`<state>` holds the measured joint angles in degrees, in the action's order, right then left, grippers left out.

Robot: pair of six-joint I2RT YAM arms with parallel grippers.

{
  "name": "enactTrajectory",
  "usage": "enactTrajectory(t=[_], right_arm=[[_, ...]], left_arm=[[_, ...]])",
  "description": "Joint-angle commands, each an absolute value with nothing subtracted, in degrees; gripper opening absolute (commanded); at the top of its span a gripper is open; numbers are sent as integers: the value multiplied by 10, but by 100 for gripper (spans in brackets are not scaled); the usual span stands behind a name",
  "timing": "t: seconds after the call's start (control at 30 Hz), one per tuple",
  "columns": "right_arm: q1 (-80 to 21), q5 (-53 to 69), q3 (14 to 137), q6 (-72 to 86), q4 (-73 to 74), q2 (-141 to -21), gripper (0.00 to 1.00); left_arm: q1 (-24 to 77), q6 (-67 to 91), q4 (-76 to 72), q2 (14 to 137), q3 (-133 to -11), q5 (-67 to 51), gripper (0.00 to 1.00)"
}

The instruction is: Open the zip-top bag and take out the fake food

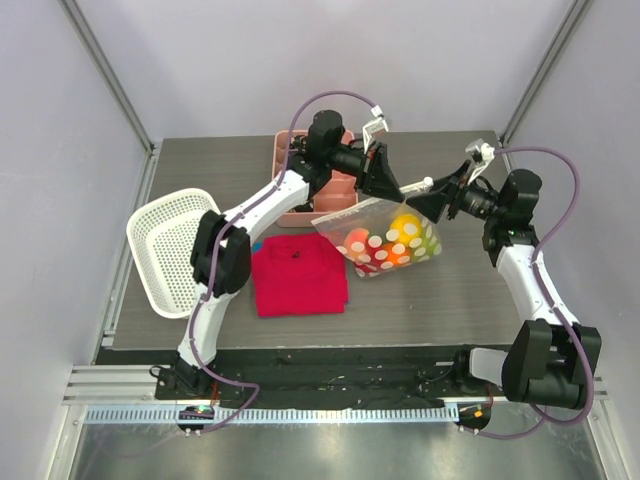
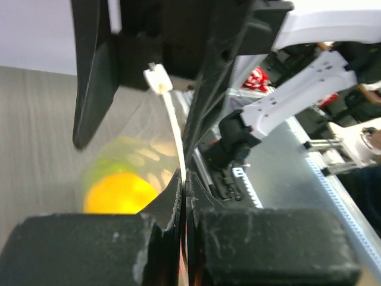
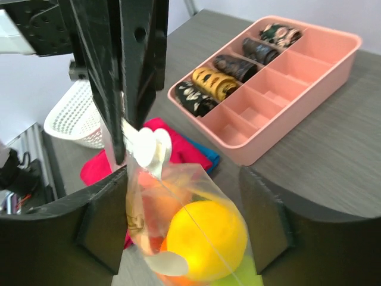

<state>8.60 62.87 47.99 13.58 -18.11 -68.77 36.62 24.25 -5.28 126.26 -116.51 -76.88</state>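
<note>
The zip-top bag (image 1: pixel 385 240), clear with white dots, hangs above the table with fake food inside: a yellow fruit (image 3: pixel 205 238), orange and green pieces. My left gripper (image 1: pixel 385 188) is shut on the bag's top edge (image 2: pixel 178 143), just below the small white slider (image 2: pixel 158 78). My right gripper (image 1: pixel 432 200) is open. In the right wrist view its fingers (image 3: pixel 101 229) stand on either side of the bag's upper part (image 3: pixel 178 185) without pressing it. The left gripper's black fingers (image 3: pixel 122 77) pinch the bag's corner above.
A pink divided tray (image 1: pixel 300 205) with dark and gold pieces (image 3: pixel 211 83) stands behind the bag. A red cloth (image 1: pixel 298 275) lies on the table in front, over a blue one. A white lattice basket (image 1: pixel 170 250) sits at the left edge.
</note>
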Motion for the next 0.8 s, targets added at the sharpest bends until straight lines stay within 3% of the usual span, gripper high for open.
enactTrajectory(t=[0.0, 0.03, 0.17, 0.27, 0.33, 0.4, 0.43, 0.47, 0.5, 0.53, 0.63, 0.67, 0.77], right_arm=[[67, 666, 503, 128, -185, -702, 69], [65, 665, 503, 122, -181, -701, 61], [64, 648, 481, 119, -180, -684, 44], [64, 625, 479, 133, -189, -680, 5], [64, 600, 483, 137, -177, -678, 1], [64, 592, 490, 145, -173, -673, 1], [64, 585, 491, 148, -171, -671, 1], [64, 584, 496, 145, -167, -670, 1], [64, 581, 499, 142, -157, -670, 2], [64, 573, 504, 135, -143, -670, 2], [64, 579, 518, 119, -115, -675, 1], [64, 580, 514, 119, -117, -672, 1], [63, 592, 507, 116, -120, -661, 2]], left_arm=[[361, 541, -442, 1247, -1162, -824, 0], [361, 620, -519, 1268, -1178, -828, 0], [360, 704, -597, 1292, -1202, -828, 0], [358, 687, -596, 1281, -1180, -810, 0], [346, 673, -589, 1272, -1162, -786, 1], [334, 570, -470, 1242, -1126, -741, 0], [332, 500, -386, 1221, -1115, -721, 0], [333, 281, -275, 1185, -1110, -689, 0], [337, 192, -41, 1172, -1126, -610, 0], [344, 145, -5, 1167, -1131, -601, 0], [326, 241, -83, 1184, -1134, -624, 25], [326, 237, -78, 1183, -1133, -619, 53], [342, 170, -53, 1144, -1093, -558, 67]])
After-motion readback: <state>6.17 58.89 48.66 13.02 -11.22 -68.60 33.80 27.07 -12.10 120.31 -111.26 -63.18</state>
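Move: The left hand, fingers already shut on the bag's zip strip, has the film below the strip's white end knob about 4 cm to its right, level ahead, and 2 cm lower; the knob is 5 cm right, 2 ahead, 2 up. The fake food hangs 8 cm back, 3 left, 9 below; the pink tray lies 6 ahead, 18 left, 22 below. From the open right hand that film is 2 cm left, 1 back, 2 down, with the knob 1 ahead, 1 left, 2 up. Upward first, the left hand lifts the held zip strip about 4 cm while the right eases 2 cm left and slightly back and shuts, pinching the film under the white knob. With the right keeping that pinch and drifting slightly right and down, the left goes some 5 cm forward, turns about 20 degrees counter-clockwise and opens, letting go of the strip. ##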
